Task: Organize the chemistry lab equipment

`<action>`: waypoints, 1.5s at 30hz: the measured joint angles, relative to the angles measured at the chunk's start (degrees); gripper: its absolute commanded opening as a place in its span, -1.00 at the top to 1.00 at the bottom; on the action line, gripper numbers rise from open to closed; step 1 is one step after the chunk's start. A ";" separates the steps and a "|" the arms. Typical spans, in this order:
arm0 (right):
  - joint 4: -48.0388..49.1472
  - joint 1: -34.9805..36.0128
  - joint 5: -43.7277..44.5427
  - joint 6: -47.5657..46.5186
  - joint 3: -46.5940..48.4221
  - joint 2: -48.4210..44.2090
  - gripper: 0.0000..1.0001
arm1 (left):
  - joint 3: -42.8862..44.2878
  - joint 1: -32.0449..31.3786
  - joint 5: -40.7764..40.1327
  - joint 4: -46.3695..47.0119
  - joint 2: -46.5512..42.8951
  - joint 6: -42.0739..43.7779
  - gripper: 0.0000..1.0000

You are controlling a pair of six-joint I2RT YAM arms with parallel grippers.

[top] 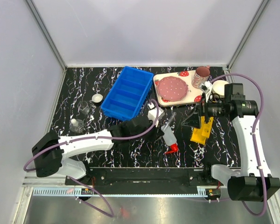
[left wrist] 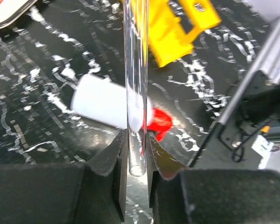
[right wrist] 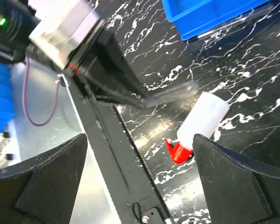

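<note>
My left gripper (top: 155, 127) (left wrist: 137, 154) is shut on a thin clear tube (left wrist: 136, 79) (top: 169, 119), which stands up between its pads above the table. Under it lies the white squeeze bottle (top: 169, 136) (left wrist: 105, 105) (right wrist: 203, 119) on its side, red nozzle (left wrist: 158, 122) toward the near edge. The yellow holed rack (top: 202, 129) (left wrist: 177, 28) sits just to the right. My right gripper (top: 192, 122) (right wrist: 140, 179) hangs open over the rack's left side, holding nothing. Two small clear beakers (top: 85, 108) (top: 75, 125) and a tiny white dish (top: 97, 98) stand at the left.
A blue divided bin (top: 126, 92) (right wrist: 210, 14) sits at the back centre. Behind the rack are a strawberry-print tray (top: 192, 95), a pink mug (top: 202, 74) and a cream bowl (top: 220, 87). The two arms are close together near the bottle.
</note>
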 measured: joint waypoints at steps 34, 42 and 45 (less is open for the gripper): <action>3.48 5.29 1.29 18.43 -1.44 14.51 0.50 | 3.28 -7.06 -0.70 5.33 2.03 -1.68 0.73; 3.72 5.38 1.64 18.10 -1.44 13.33 0.63 | 3.76 -7.34 -2.36 4.96 2.45 -1.84 0.16; 3.91 5.05 2.14 18.12 -1.46 11.30 0.63 | 3.76 -7.39 -4.31 4.87 2.25 -2.25 -0.24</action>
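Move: In the left fingers, the test tube juts forward and up, its middle about 4 cm ahead and 2 cm right of that hand; the open right gripper it is taken to is some 11 cm right, 3 cm ahead and 11 cm higher. From the right hand, the tube's middle is roughly 9 cm left, 1 cm ahead and 10 cm below. On the table, the squeeze bottle lies 5 cm left and 5 cm back, the yellow rack 8 cm right and level; both about 24 cm down. Sinking about 5 cm with a slight shift left and forward, the right hand rolls some 30 degrees and closes its wide-open fingers on the free far end of the test tube. The left hand brings the tube about 4 cm to the right, with some 3 cm each of back and up, holds it nearly still, then opens its fingers to let go of the near end. ##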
